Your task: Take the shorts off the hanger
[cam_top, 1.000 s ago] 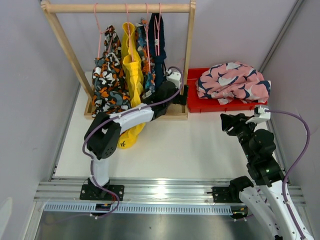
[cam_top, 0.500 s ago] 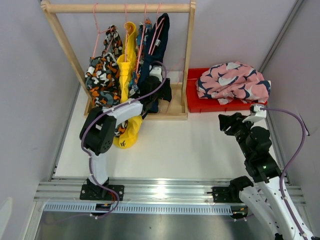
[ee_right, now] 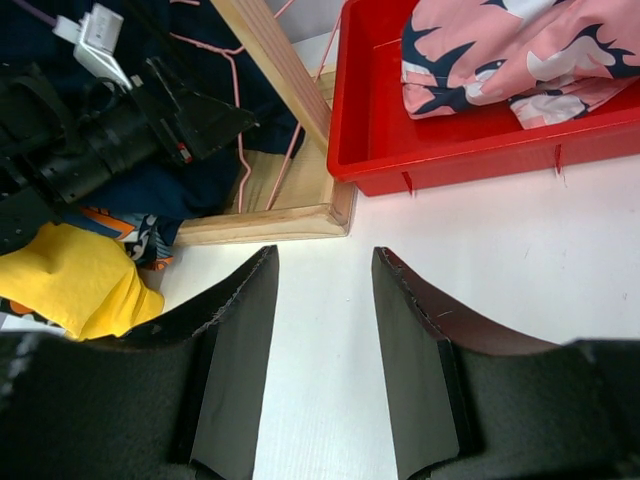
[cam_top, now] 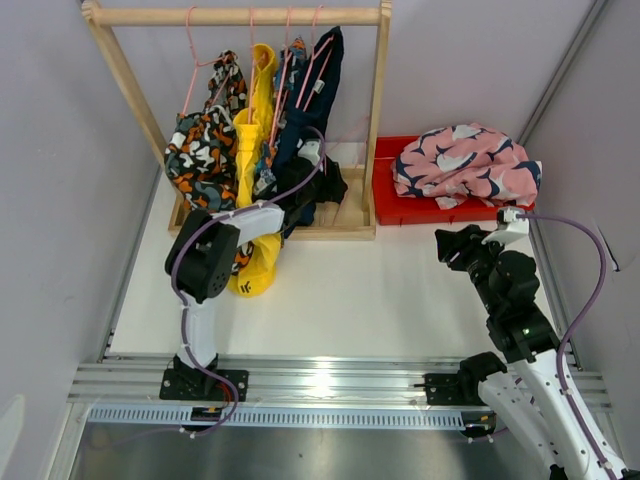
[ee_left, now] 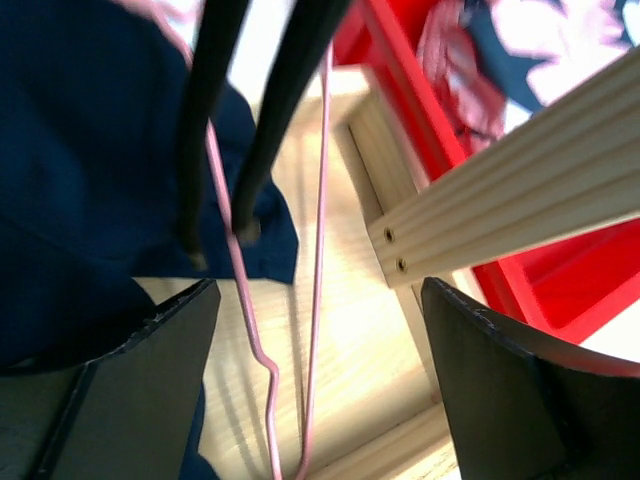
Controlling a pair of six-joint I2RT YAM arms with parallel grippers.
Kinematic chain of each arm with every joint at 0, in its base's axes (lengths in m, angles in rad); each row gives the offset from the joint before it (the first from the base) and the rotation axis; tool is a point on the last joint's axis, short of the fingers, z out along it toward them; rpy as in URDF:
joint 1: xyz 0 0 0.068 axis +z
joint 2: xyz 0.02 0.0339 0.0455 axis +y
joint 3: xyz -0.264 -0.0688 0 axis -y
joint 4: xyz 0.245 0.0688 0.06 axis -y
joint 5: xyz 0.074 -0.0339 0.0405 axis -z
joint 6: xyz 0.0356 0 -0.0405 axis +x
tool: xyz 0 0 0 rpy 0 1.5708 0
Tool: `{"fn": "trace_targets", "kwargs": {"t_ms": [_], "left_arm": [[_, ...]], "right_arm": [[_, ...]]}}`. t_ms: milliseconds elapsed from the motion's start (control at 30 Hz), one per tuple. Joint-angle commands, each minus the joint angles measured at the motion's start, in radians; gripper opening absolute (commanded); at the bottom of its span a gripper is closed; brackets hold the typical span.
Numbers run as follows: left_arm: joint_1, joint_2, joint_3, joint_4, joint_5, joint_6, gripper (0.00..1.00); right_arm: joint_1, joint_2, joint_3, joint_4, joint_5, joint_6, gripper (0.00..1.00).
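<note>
Four pairs of shorts hang on pink hangers from the wooden rack (cam_top: 240,16): camouflage (cam_top: 203,150), yellow (cam_top: 256,130), blue-orange print (cam_top: 276,140) and navy shorts (cam_top: 318,95). The pink shorts (cam_top: 465,160) lie in the red tray (cam_top: 385,205). My left gripper (cam_top: 325,185) is at the foot of the navy shorts, over the rack's base. In the left wrist view it (ee_left: 320,380) is open, with pink hanger wires (ee_left: 322,250) between the jaws and navy fabric (ee_left: 90,150) to the left. My right gripper (ee_right: 325,330) is open and empty over the white table.
The rack's right post (ee_left: 520,190) and wooden base (ee_left: 340,330) lie close to my left gripper. Two thin black bars (ee_left: 215,100) hang in front of it. Grey walls stand on both sides, and a metal rail (cam_top: 320,385) runs along the near edge.
My left gripper has moved left, further under the rack. The hanging shorts have swung left, and the navy pair now hangs at a slant. The right arm has hardly moved.
</note>
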Motion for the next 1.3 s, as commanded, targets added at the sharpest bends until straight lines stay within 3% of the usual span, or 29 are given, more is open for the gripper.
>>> {"fn": "trace_targets", "kwargs": {"t_ms": [0, 300, 500, 533, 633, 667, 933, 1267], "left_arm": [[0.022, 0.049, 0.006, 0.053, 0.087, -0.060, 0.87], [0.027, 0.089, -0.014, 0.073, 0.088, -0.086, 0.83], [0.028, 0.098, 0.003, 0.051, 0.080, -0.090, 0.58], [0.028, 0.100, 0.007, 0.050, 0.080, -0.091, 0.52], [0.027, 0.121, 0.055, 0.008, 0.070, -0.077, 0.06], [0.025, 0.124, 0.066, -0.021, 0.065, -0.074, 0.00], [-0.002, -0.010, 0.024, -0.056, 0.061, -0.008, 0.00], [-0.191, -0.372, 0.064, -0.435, -0.215, 0.119, 0.00]], "right_arm": [[0.005, 0.006, -0.003, 0.044, 0.009, 0.001, 0.49], [0.005, 0.013, -0.006, 0.050, 0.012, -0.001, 0.49], [0.005, 0.019, -0.011, 0.056, 0.018, -0.001, 0.48], [0.006, 0.019, -0.012, 0.056, 0.018, -0.001, 0.48], [0.005, 0.019, -0.014, 0.061, 0.018, -0.001, 0.48], [0.005, 0.021, -0.014, 0.062, 0.021, -0.001, 0.48], [0.005, 0.032, -0.014, 0.088, 0.024, -0.001, 0.48], [0.006, 0.015, 0.011, 0.088, 0.017, 0.021, 0.48]]}}
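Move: The empty pink hanger has a strand running between the left hand's open fingers; the spot to grip lies about 5 cm below that hand, 1 cm to its right and level fore and aft. The navy shorts hang roughly 6 cm ahead, 7 cm left and 8 cm above; the right post's foot stands 2 cm ahead, 7 cm right, 10 cm below. For the right hand, the strand is some 23 cm ahead, 22 cm left and 18 cm below. Pinches a strand of the empty pink hanger: the wide-open left hand sinks about 5 cm between the navy shorts and the right post, pauses as the fingers shut fully on the strand, then lifts it. Keeping its grip, the hand rises about 11 cm, gathering speed and drawing back some 6 cm towards the robot. ##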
